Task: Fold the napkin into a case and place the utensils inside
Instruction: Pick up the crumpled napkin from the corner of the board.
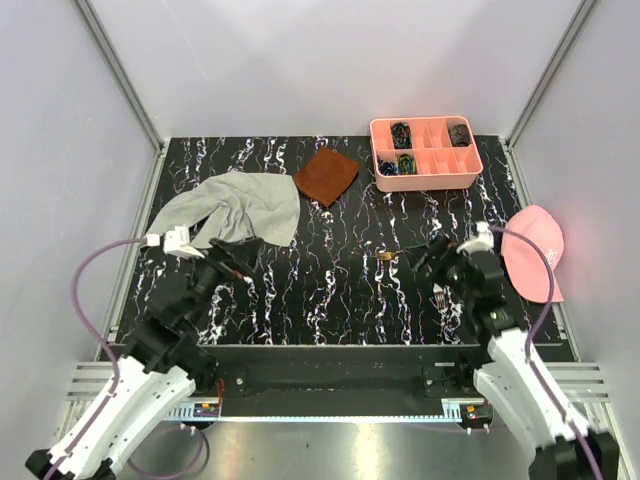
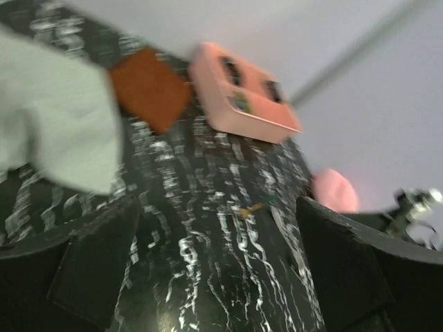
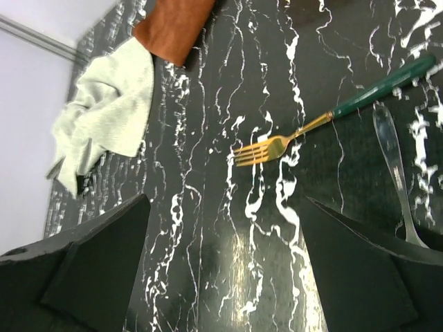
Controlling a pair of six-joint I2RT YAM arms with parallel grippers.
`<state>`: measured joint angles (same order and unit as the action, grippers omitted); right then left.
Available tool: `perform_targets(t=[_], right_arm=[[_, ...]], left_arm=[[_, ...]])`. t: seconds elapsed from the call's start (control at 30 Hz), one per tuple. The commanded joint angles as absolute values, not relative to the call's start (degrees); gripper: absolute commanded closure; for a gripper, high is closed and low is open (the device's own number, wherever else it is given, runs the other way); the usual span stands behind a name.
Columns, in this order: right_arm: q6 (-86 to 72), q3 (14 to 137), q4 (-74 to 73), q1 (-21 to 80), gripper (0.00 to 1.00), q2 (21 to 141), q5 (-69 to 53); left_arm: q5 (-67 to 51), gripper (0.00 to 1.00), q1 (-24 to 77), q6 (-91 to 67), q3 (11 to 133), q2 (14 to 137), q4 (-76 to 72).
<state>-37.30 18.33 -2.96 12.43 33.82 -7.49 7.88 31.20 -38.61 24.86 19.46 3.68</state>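
The napkin (image 1: 240, 205) lies crumpled and unfolded at the back left of the table; it also shows in the wrist views (image 2: 55, 117) (image 3: 111, 111). No case is in view. The utensils lie right of centre: a gold-tined fork with a dark green handle (image 3: 277, 146) (image 1: 388, 258) and a slim silver piece (image 3: 390, 149) (image 1: 440, 297). My left gripper (image 1: 232, 255) (image 2: 214, 263) hangs open just in front of the napkin's near edge, holding nothing. My right gripper (image 1: 432, 262) (image 3: 221, 270) stands open above the utensils with nothing between its fingers.
A small rust-brown cloth (image 1: 325, 175) lies at the back centre, beside the napkin. A pink compartment tray (image 1: 380, 150) with small dark items stands at the back right. A pink cap (image 1: 535, 255) rests at the table's right edge. Grey walls enclose the table.
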Motion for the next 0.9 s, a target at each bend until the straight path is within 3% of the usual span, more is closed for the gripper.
perform_targets(t=[0.0,0.1,0.27,0.43,0.6,0.87], right_arm=[[-32.7,29.2,5.8,12.8,0.0,51.5,-12.1],[-33.3,40.4,9.3,14.1,0.0,69.3,-20.4],[-33.2,64.4,6.8,22.0,0.0,95.3,-21.0],[-34.6,86.8,0.7,28.6,0.0,114.6,-20.6],[-36.6,96.9,-2.4,32.6,0.0,124.7,-19.3],[-32.5,102.3,-8.6,37.2,0.0,130.4,-14.6]], left_arm=[[30.1,0.01,31.1,-45.8,36.6,23.7,32.5],[25.6,0.01,31.1,-41.7,37.6,26.5,28.7],[24.4,0.01,27.3,-47.3,47.1,41.9,36.2],[7.8,0.01,7.1,-49.5,48.5,51.8,37.8],[3.0,0.01,0.0,-54.0,43.0,54.9,31.7],[11.9,0.06,-2.4,-55.2,43.6,67.3,29.7]])
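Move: The grey crumpled napkin has its middle about 20 cm ahead of my left hand, 8 cm to its left and roughly 25 cm below. From my right hand it lies some 43 cm to the left, 17 cm ahead and 14 cm below. The brown square stands about 27 cm ahead of my right hand and 22 cm to its left; the gold fork is only about 6 cm ahead of that hand, nearly straight in front, on the board. I sweep my open right hand some 30 cm left and nearly 20 cm forward, turning it counter-clockwise, then sink it towards the napkin's right edge, near the brown square. Meanwhile my open left hand swings left and then drops about 16 cm towards the napkin's near side, edging forward and tipping its fingers steeply down while turning counter-clockwise. ##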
